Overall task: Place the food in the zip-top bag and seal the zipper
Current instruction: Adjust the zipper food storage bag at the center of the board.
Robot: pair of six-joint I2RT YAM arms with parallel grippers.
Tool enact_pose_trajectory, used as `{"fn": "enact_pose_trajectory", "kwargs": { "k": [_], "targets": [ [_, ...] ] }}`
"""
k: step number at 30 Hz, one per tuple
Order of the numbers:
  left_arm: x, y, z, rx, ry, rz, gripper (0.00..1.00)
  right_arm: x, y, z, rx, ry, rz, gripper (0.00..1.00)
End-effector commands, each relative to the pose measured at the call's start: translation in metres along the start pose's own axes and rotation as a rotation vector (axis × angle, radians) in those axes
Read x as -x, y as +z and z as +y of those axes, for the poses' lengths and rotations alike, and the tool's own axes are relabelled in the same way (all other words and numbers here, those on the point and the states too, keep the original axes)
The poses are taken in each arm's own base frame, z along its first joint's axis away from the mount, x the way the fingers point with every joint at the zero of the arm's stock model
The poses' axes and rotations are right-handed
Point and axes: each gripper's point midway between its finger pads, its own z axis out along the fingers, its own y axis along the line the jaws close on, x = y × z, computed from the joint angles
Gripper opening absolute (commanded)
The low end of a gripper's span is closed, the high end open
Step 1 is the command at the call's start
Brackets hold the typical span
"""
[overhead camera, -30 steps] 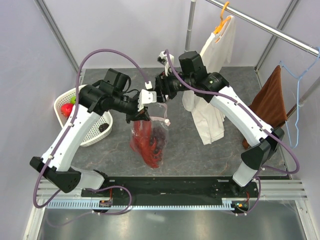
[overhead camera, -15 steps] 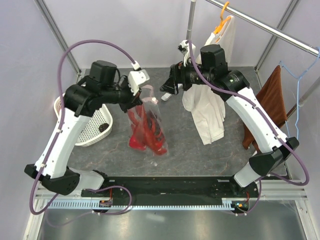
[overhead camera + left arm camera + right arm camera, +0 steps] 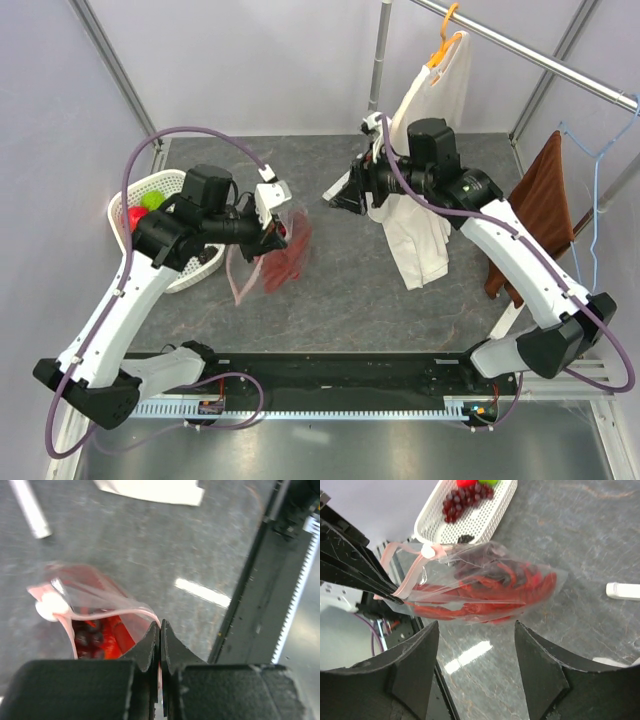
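Note:
The zip-top bag point(image 3: 282, 255) hangs tilted above the table with red chilli peppers point(image 3: 485, 597) and a dark piece inside. My left gripper point(image 3: 272, 232) is shut on the pink zipper point(image 3: 115, 612) at one end of the bag's mouth; the strip also shows in the right wrist view point(image 3: 406, 583). The mouth gapes open. My right gripper point(image 3: 335, 196) is open and empty, to the right of the bag and apart from it. Purple grapes point(image 3: 462, 499), a red apple point(image 3: 133, 216) and a green piece point(image 3: 151, 200) lie in the white basket point(image 3: 185, 270).
A cream shirt point(image 3: 420, 210) hangs on a rack at the back right, and a brown towel point(image 3: 540, 200) hangs further right. A small white piece point(image 3: 622, 591) lies on the grey table. The black base rail point(image 3: 340, 372) runs along the near edge.
My right gripper let go of the bag and drew back to the right. My left arm swung the bag left and lower, and the bag now hangs tilted sideways.

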Motion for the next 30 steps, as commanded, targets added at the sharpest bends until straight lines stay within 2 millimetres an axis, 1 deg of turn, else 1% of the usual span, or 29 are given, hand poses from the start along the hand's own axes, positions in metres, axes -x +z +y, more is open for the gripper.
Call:
{"fn": "enact_pose_trajectory", "kwargs": {
  "k": [1, 3, 4, 5, 6, 8, 9, 10, 11, 12, 14, 15, 17, 18, 19, 21, 22, 26, 28, 30],
  "targets": [
    [0.016, -0.006, -0.033, -0.160, 0.124, -0.147, 0.02, -0.001, -0.009, 0.014, 0.072, -0.167, -0.053, 0.68],
    [0.025, -0.014, -0.046, -0.210, 0.167, -0.196, 0.02, -0.006, -0.011, 0.017, 0.086, -0.205, -0.049, 0.67],
    [0.029, -0.018, -0.049, -0.225, 0.199, -0.217, 0.02, -0.012, -0.010, 0.017, 0.092, -0.208, -0.038, 0.67],
    [0.034, -0.021, -0.054, -0.244, 0.218, -0.236, 0.02, -0.014, -0.010, 0.018, 0.093, -0.216, -0.036, 0.67],
    [0.045, -0.027, -0.058, -0.264, 0.246, -0.270, 0.02, -0.015, -0.011, 0.018, 0.094, -0.229, -0.036, 0.67],
    [0.057, -0.033, -0.060, -0.278, 0.270, -0.293, 0.02, -0.016, -0.011, 0.018, 0.094, -0.230, -0.033, 0.68],
    [0.068, -0.034, -0.059, -0.288, 0.279, -0.306, 0.02, -0.016, -0.011, 0.018, 0.095, -0.230, -0.033, 0.68],
    [0.071, -0.035, -0.059, -0.298, 0.288, -0.306, 0.02, -0.016, -0.011, 0.019, 0.097, -0.231, -0.034, 0.68],
    [0.068, -0.034, -0.061, -0.317, 0.281, -0.291, 0.02, -0.015, -0.012, 0.020, 0.098, -0.233, -0.038, 0.68],
    [0.071, -0.034, -0.061, -0.327, 0.288, -0.294, 0.02, -0.014, -0.014, 0.021, 0.099, -0.236, -0.041, 0.68],
    [0.069, -0.029, -0.057, -0.315, 0.264, -0.275, 0.02, -0.015, -0.015, 0.023, 0.102, -0.232, -0.042, 0.66],
    [0.066, -0.026, -0.055, -0.314, 0.248, -0.261, 0.02, -0.015, -0.019, 0.027, 0.111, -0.231, -0.046, 0.66],
    [0.063, -0.023, -0.055, -0.320, 0.233, -0.255, 0.02, -0.021, -0.021, 0.031, 0.127, -0.206, -0.039, 0.65],
    [0.063, -0.021, -0.052, -0.308, 0.229, -0.258, 0.02, -0.022, -0.025, 0.035, 0.132, -0.205, -0.044, 0.65],
    [0.064, -0.020, -0.051, -0.301, 0.214, -0.256, 0.02, -0.027, -0.025, 0.036, 0.137, -0.192, -0.036, 0.65],
    [0.066, -0.018, -0.044, -0.263, 0.212, -0.252, 0.02, -0.028, -0.030, 0.039, 0.137, -0.186, -0.041, 0.65],
    [0.070, -0.019, -0.040, -0.241, 0.214, -0.259, 0.02, -0.031, -0.031, 0.038, 0.130, -0.184, -0.039, 0.65],
    [0.084, -0.020, -0.027, -0.184, 0.241, -0.272, 0.02, -0.027, -0.032, 0.036, 0.101, -0.152, -0.048, 0.66],
    [0.086, -0.020, -0.026, -0.181, 0.252, -0.275, 0.02, -0.024, -0.031, 0.035, 0.097, -0.146, -0.050, 0.68],
    [0.084, -0.019, -0.029, -0.198, 0.257, -0.274, 0.02, -0.021, -0.027, 0.032, 0.089, -0.139, -0.048, 0.69]
  ]
}}
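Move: The left hand pinches the rim of the zip-top bag. The loaded bag is swung out about 7 cm ahead of it and 8 cm below, and the centre of the board lies some 14 cm ahead, 8 cm right and 27 cm below. The fruit basket sits about 26 cm left and 15 cm ahead. From the empty, open right hand the bag's middle is roughly level fore-and-aft, 11 cm to the left and 13 cm lower. The stand's white foot lies some 20 cm ahead of that hand, 2 cm left and 30 cm below. Still pinching the bag's rim, the left hand swings it back about 4 cm and to the right, dips briefly, then lifts to end some 4 cm higher, easing forward again at the end; the wrist turns roughly 20 degrees clockwise. The right hand, open and touching nothing, draws back about 5 cm and sinks a little, closing on the left hand and the rim. ##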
